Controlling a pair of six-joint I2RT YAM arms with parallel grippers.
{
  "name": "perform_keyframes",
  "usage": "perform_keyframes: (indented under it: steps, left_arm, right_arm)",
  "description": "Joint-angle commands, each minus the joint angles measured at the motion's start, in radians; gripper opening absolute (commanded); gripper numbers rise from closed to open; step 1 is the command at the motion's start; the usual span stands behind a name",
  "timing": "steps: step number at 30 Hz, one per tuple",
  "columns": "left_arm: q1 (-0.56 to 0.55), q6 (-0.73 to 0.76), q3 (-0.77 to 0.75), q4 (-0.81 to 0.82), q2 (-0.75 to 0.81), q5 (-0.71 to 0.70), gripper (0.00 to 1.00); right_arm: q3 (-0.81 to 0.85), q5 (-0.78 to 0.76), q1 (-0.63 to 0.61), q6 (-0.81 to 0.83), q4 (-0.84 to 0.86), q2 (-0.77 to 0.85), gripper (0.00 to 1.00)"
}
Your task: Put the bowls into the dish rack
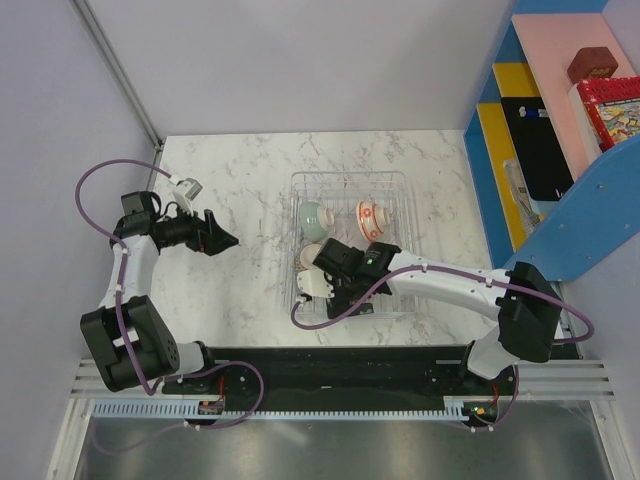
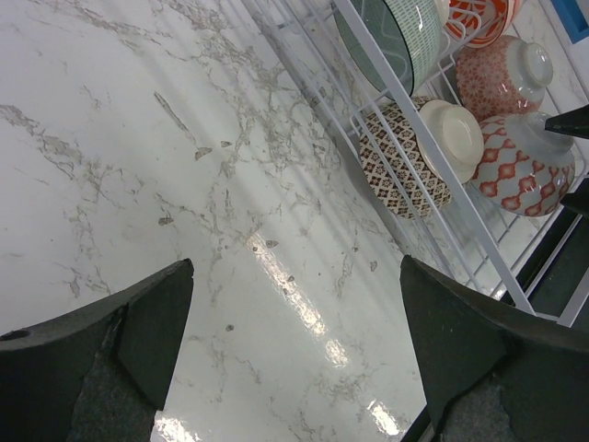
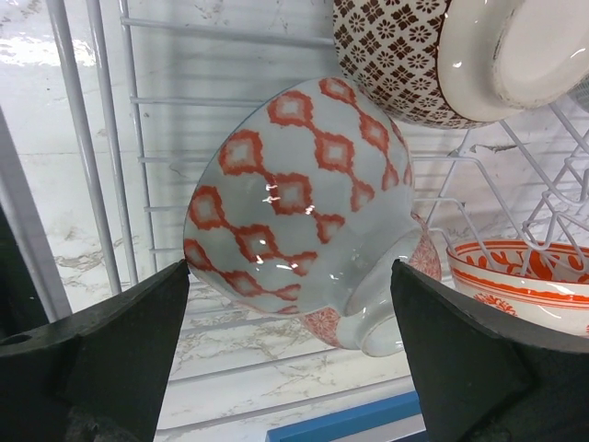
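The wire dish rack [image 1: 395, 185] stands mid-table and holds several bowls on edge. In the top view a pale green bowl [image 1: 313, 216] and an orange-red patterned bowl [image 1: 371, 218] sit in its far half. My right gripper [image 1: 335, 290] hangs over the middle of the rack's near side. In the right wrist view it [image 3: 290, 267] is open around a pale bowl with red diamonds [image 3: 294, 212], which leans in the rack [image 3: 92, 184]. A brown-patterned bowl [image 3: 405, 55] rests just above it. My left gripper [image 2: 296, 267] is open over bare marble, left of the rack [image 2: 460, 221].
The left wrist view shows the rack's bowls: green-striped [image 2: 391, 32], brown-patterned [image 2: 405, 161], red-diamond [image 2: 520, 175] and pink-red [image 2: 497, 78]. A blue, yellow and pink shelf unit [image 1: 545, 150] stands at the table's right edge. White walls close the left and back sides.
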State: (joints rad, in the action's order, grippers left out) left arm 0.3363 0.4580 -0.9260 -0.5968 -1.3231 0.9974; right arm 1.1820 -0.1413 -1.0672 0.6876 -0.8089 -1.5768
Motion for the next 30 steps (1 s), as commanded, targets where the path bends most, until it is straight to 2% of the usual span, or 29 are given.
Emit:
perform_keyframes:
  steps: [1, 10, 18, 21, 25, 30]
  left_arm:
    - [0.006, 0.036, 0.007, 0.015, 0.022, 0.004, 1.0]
    - [0.004, 0.038, 0.007, 0.015, 0.027, 0.0, 1.0]
    - [0.006, 0.048, 0.01, 0.017, 0.038, 0.009, 1.0]
    - [0.006, 0.048, 0.01, 0.022, 0.059, 0.015, 1.0]
    - [0.006, 0.048, -0.007, 0.022, 0.093, 0.027, 1.0]
    - [0.004, 0.065, -0.036, 0.019, 0.137, 0.093, 1.0]
  right_arm:
    - [0.047, 0.032, -0.011, 0.012, -0.044, 0.006, 0.98]
    - [0.07, 0.028, -0.01, 0.012, -0.062, 0.001, 0.98]
    - [0.197, -0.035, 0.039, -0.04, 0.002, 0.092, 0.98]
    - [0.254, -0.001, 0.114, -0.109, 0.057, 0.153, 0.97]
    - [0.3, 0.158, 0.321, -0.2, 0.129, 0.244, 0.97]
    - [0.297, 0.25, 0.492, -0.247, 0.142, 0.322, 0.97]
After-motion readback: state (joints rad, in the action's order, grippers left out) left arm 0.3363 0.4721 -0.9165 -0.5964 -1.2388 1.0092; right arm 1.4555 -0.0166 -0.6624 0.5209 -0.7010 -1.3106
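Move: The red-diamond bowl already sits upside down in the rack, about 4 cm below the right hand's open fingers, some 2 cm ahead and 1 cm left of them. From that hand, the brown-patterned bowl is about 8 cm ahead and 8 cm left, the pink bowl 8 cm ahead and 6 cm right, and the orange-striped bowl some 19 cm ahead and 4 cm right. From the left hand, the red-diamond bowl lies roughly 26 cm right, 9 cm back and 10 cm lower. Easing back barely half a centimetre at first, the right hand then sweeps up fast, about 20 cm, and forward some 11 cm, away from the red-diamond bowl and over the rack, swinging in the end about 5 cm to the right. It turns clockwise as its fingertips swing up to the left and forward, still wide open and empty. The left hand, also open, starts to lift, some 2 cm. ##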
